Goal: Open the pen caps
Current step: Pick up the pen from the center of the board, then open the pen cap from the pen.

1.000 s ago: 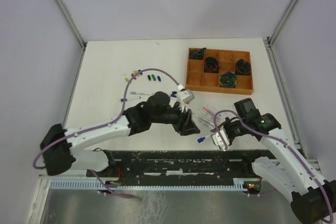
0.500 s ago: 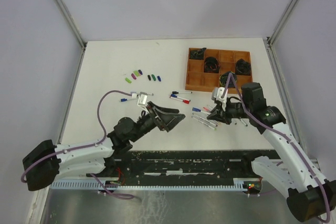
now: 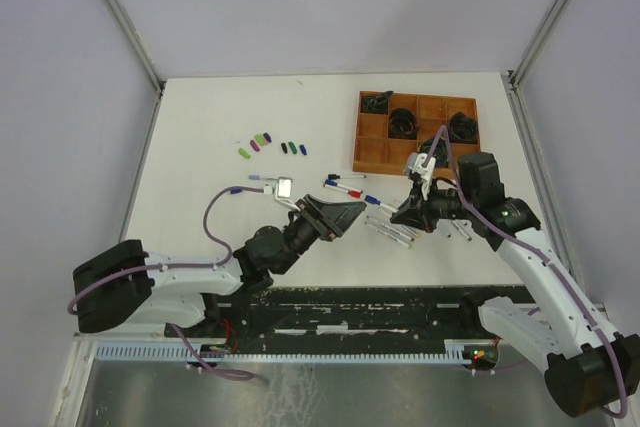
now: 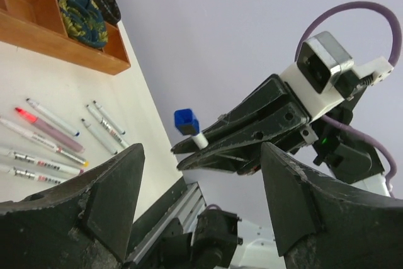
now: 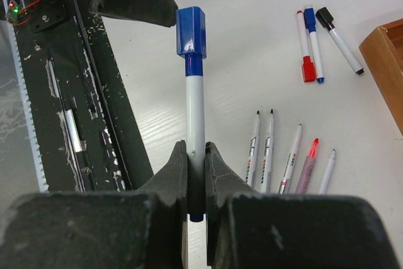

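Note:
My right gripper is shut on the white barrel of a pen. The pen's blue cap is on and points at my left gripper. In the top view the right gripper holds this pen above the table, cap toward my left gripper. The left gripper is open and empty, and the blue cap sits just beyond its jaw gap, not touching. Several loose pen caps lie at the far left of the table.
Uncapped pens and three capped pens lie on the table under my right gripper. More pens lie mid-table. The brown compartment tray stands at the back right, and its rim shows in the left wrist view. The black base rail runs along the near edge.
My left gripper has risen and turned toward the blue cap, and is open wider. My right gripper rose a little and still holds the pen.

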### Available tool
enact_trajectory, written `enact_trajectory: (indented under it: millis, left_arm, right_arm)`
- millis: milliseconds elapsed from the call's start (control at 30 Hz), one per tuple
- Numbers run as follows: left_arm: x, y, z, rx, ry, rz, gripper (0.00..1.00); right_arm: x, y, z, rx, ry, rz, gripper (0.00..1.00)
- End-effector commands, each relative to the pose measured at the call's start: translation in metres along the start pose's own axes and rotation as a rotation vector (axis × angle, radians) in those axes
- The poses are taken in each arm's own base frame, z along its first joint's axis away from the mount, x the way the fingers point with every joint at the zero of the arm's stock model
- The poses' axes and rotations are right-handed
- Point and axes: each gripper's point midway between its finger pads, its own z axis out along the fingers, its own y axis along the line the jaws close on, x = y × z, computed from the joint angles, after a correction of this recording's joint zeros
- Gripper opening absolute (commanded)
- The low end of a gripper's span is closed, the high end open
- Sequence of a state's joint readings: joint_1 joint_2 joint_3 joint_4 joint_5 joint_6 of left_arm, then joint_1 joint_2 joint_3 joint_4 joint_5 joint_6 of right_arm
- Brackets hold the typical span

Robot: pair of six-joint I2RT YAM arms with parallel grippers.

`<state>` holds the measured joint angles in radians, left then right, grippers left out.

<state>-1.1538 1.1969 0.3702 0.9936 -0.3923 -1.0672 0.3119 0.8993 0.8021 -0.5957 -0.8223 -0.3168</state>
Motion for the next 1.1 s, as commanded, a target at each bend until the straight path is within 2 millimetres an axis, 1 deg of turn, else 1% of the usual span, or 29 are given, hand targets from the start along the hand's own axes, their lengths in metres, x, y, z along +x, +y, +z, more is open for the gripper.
enact_trajectory:
  millis: [0, 200, 333, 400, 567, 733, 833, 933, 1000, 1033, 1067]
  left_arm:
    - [-0.023, -0.036, 0.019, 0.06, -0.144, -0.098, 0.8]
    - [-0.015, -0.028, 0.031, 0.032, -0.168, -0.116, 0.71]
    - [-0.012, -0.018, 0.039, 0.001, -0.187, -0.126, 0.69]
    - [-0.01, -0.02, 0.042, 0.008, -0.189, -0.132, 0.67]
    - [-0.009, -0.024, 0.049, 0.02, -0.193, -0.144, 0.6]
    - [0.0, -0.018, 0.053, 0.015, -0.177, -0.196, 0.56]
    - [0.005, -0.013, 0.055, 0.022, -0.175, -0.22, 0.5]
    - [0.006, -0.015, 0.057, 0.034, -0.174, -0.229, 0.46]
    - [0.006, -0.015, 0.057, 0.036, -0.173, -0.226, 0.39]
    - [0.006, -0.016, 0.057, 0.037, -0.174, -0.224, 0.34]
    - [0.005, -0.016, 0.056, 0.039, -0.177, -0.223, 0.3]
  right_arm:
    - [-0.014, -0.002, 0.0, 0.002, -0.036, -0.009, 0.01]
    - [-0.015, 0.0, 0.0, -0.008, -0.046, -0.014, 0.01]
    - [-0.015, 0.002, 0.0, -0.02, -0.048, -0.011, 0.02]
    - [-0.014, 0.002, 0.001, -0.022, -0.047, -0.01, 0.01]
    - [-0.011, 0.001, 0.003, -0.026, -0.039, -0.007, 0.01]
    - [-0.009, -0.001, 0.004, -0.017, -0.038, -0.019, 0.01]
    - [-0.009, -0.002, 0.005, -0.015, -0.037, -0.021, 0.02]
    - [-0.006, -0.004, 0.006, -0.006, -0.025, -0.021, 0.02]
    - [-0.003, -0.006, 0.007, -0.003, -0.014, -0.022, 0.01]
    - [-0.002, -0.007, 0.007, -0.001, -0.009, -0.021, 0.02]
    - [-0.001, -0.007, 0.008, -0.001, -0.004, -0.022, 0.02]
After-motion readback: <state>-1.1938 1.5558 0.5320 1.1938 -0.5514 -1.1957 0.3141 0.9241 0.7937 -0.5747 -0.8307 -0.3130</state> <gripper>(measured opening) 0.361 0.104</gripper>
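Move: The blue cap of the marker held in my right hand is about 6 cm to the right of my left hand, 4 cm ahead and 1 cm lower. My right fingertips, on the marker's body, are roughly 13 cm right, 1 cm ahead and 3 cm below it. On the table, some 17 cm down, the uncapped pens lie about 16 cm right and level with it, the red marker some 13 cm straight ahead. From my right hand the cap is 7 cm left, 3 cm ahead and 2 cm up. I bring my left hand about 5 cm right and 3 cm forward onto the blue cap, rising a touch, then dipping slightly below where it began and turning only some 10 degrees. Meanwhile its wide-open fingers draw in to roughly a third open, one on either side of the cap, while my right hand stays put and keeps its grip on the white body. ##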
